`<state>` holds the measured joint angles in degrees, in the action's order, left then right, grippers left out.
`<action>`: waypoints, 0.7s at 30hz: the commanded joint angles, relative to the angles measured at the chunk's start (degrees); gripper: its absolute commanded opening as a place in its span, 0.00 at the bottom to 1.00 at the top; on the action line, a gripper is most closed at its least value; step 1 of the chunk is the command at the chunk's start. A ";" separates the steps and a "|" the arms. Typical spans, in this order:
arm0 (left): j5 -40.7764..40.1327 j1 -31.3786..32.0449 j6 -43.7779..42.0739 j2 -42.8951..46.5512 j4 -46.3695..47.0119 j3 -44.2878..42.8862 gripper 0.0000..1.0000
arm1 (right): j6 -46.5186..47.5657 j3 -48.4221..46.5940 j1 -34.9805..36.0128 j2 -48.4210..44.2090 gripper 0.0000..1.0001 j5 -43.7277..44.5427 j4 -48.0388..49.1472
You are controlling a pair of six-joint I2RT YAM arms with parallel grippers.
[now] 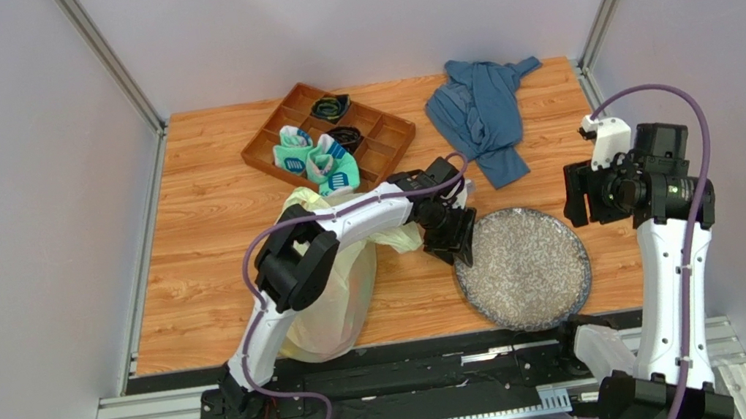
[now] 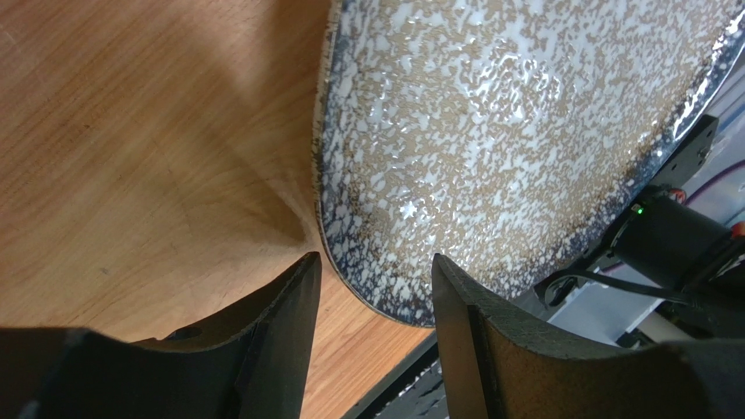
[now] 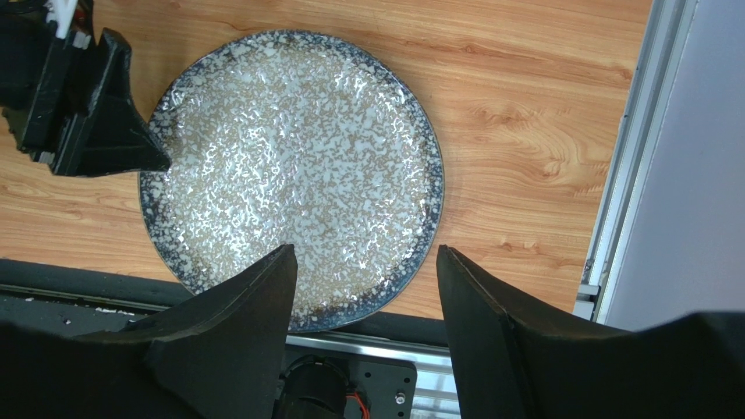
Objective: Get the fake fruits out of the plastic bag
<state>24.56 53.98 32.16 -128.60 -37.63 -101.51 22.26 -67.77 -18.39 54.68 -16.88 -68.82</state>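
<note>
The plastic bag (image 1: 346, 297), thin and pale yellow-green, lies crumpled on the table's near left, partly under my left arm. No fake fruits show in any view; whatever the bag holds is hidden. My left gripper (image 1: 458, 239) hangs just right of the bag over the left rim of a speckled plate (image 1: 525, 267). In the left wrist view this gripper (image 2: 376, 271) is open with nothing between its fingers (image 2: 280, 332). My right gripper (image 1: 573, 197) hovers at the plate's right side. It (image 3: 363, 253) is open and empty above the plate (image 3: 297, 157).
A brown divided tray (image 1: 380, 153) at the back holds teal-white rolled socks (image 1: 320, 162) and dark items. A blue cloth garment (image 1: 479, 110) lies at the back right. The black rail (image 3: 87, 284) runs along the table's near edge, and grey walls stand on both sides.
</note>
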 commanded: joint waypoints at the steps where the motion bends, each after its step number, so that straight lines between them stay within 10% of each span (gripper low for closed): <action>1: 2.42 -0.27 5.18 -1.13 1.68 -0.79 0.57 | -1.60 0.18 0.11 -2.38 0.64 -1.57 -1.58; 12: 2.79 -3.25 4.76 -2.02 2.83 1.58 0.00 | -2.57 0.71 0.20 -2.47 0.64 -2.27 -1.85; 21: -4.95 -8.45 -3.16 3.42 -2.10 5.69 0.00 | -5.30 0.62 0.11 0.96 0.64 -6.84 0.70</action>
<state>30.76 48.16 36.75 -130.96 -35.03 -99.55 19.16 -67.00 -18.39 54.94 -20.34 -70.81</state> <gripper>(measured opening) 0.021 0.639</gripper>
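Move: The plate's middle lies about 12 cm to the left hand's right, 4 cm back and some 3 cm below, its left rim already almost under the open fingers. The plastic bag stands roughly 27 cm to that hand's left, level with it; the blue cloth lies about 30 cm ahead and 12 cm right. From the right hand the plate is some 11 cm left, 2 cm back and 20 cm below. The left hand sinks 1.5 cm, pinches the plate's left rim, then draws forward and left about 3.5 cm. ##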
